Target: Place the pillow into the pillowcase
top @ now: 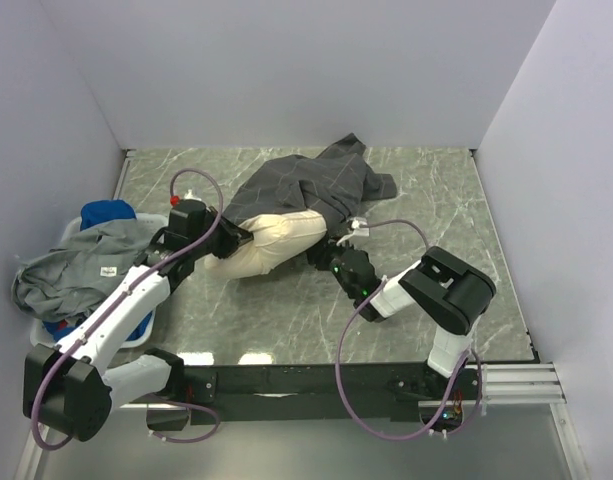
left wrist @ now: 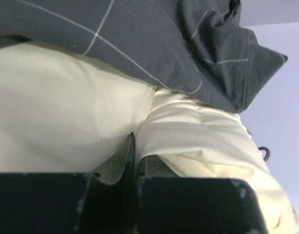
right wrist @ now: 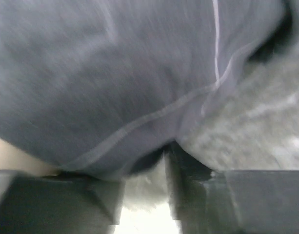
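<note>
The cream-white pillow (top: 271,245) lies mid-table, its far end under the dark grey gridded pillowcase (top: 311,180). My left gripper (top: 238,240) is at the pillow's near-left end. In the left wrist view its jaws (left wrist: 135,141) are shut on a fold of the pillow (left wrist: 66,112), with the pillowcase (left wrist: 154,44) draped just above. My right gripper (top: 328,250) is at the pillowcase's near edge, right of the pillow. The blurred right wrist view shows it (right wrist: 147,163) still open, a gap between the fingers and the pillowcase hem (right wrist: 139,119) hanging over the fingertips.
A white basket (top: 70,229) at the left edge holds a plain grey garment (top: 91,262) and a bright blue cloth (top: 108,213). White walls enclose the marble-patterned table (top: 426,200) on three sides. Purple cables loop off both arms.
</note>
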Motion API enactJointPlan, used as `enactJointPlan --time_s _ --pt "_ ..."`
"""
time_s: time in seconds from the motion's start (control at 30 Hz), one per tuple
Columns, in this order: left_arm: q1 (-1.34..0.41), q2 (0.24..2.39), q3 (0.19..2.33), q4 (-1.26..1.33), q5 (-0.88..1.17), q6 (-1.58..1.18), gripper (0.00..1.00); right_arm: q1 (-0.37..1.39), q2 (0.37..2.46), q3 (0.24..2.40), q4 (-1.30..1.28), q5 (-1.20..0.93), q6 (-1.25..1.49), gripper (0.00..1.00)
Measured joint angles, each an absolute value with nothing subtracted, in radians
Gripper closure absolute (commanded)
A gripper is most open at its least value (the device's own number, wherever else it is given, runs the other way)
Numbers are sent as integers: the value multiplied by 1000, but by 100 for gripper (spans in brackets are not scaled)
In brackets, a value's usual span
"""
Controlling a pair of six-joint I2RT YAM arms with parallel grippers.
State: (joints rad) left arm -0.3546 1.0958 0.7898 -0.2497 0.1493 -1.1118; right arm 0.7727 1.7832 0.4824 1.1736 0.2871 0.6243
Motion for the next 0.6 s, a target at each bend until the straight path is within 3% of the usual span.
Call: enactJointPlan --time_s 0.03,0.07,0.1,0.17,0.33,0.47,0.6 --pt "-355 1095 806 -267 146 -1104 99 773 1785 501 1176 299 633 71" --pt "-354 1093 819 -278 144 -1094 99 773 1784 513 1179 306 629 85" --pt "-353 1091 836 -295 139 -1085 99 773 1781 526 1183 313 629 92" --pt "-352 1089 878 -330 129 -1066 99 773 1750 546 1151 324 620 100" --pt "-352 1094 1047 -421 86 -1007 99 791 1480 653 785 317 583 100" --pt "-353 1141 1292 -463 53 -941 99 802 1287 971 360 229 526 100" --pt "-406 1205 1545 -461 -10 -847 99 804 1259 1367 2 128 476 100"
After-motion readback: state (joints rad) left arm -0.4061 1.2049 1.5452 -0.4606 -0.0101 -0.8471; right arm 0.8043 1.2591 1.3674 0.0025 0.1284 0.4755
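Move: Just ahead of the half-open right fingers, about 2 cm farther out and 1 cm left, lies the pillowcase's opening edge. The pillow's bare end is about 12 cm left and 1 cm farther out, a few centimetres higher. The pillowcase's main heap lies some 13 cm ahead and 3 cm left. From the left hand, already pinching the pillow, that edge is roughly 18 cm right, 3 cm ahead and 10 cm lower. Nudging about 1 cm forward, the right fingers shut fully on the pillowcase's opening edge, then swing it up some 35 cm, easing back and tipping up slightly. The left hand keeps its pinch on the pillow and climbs alongside about 25 cm, drifting a little forward, its fingers tilting up some 30 degrees. ##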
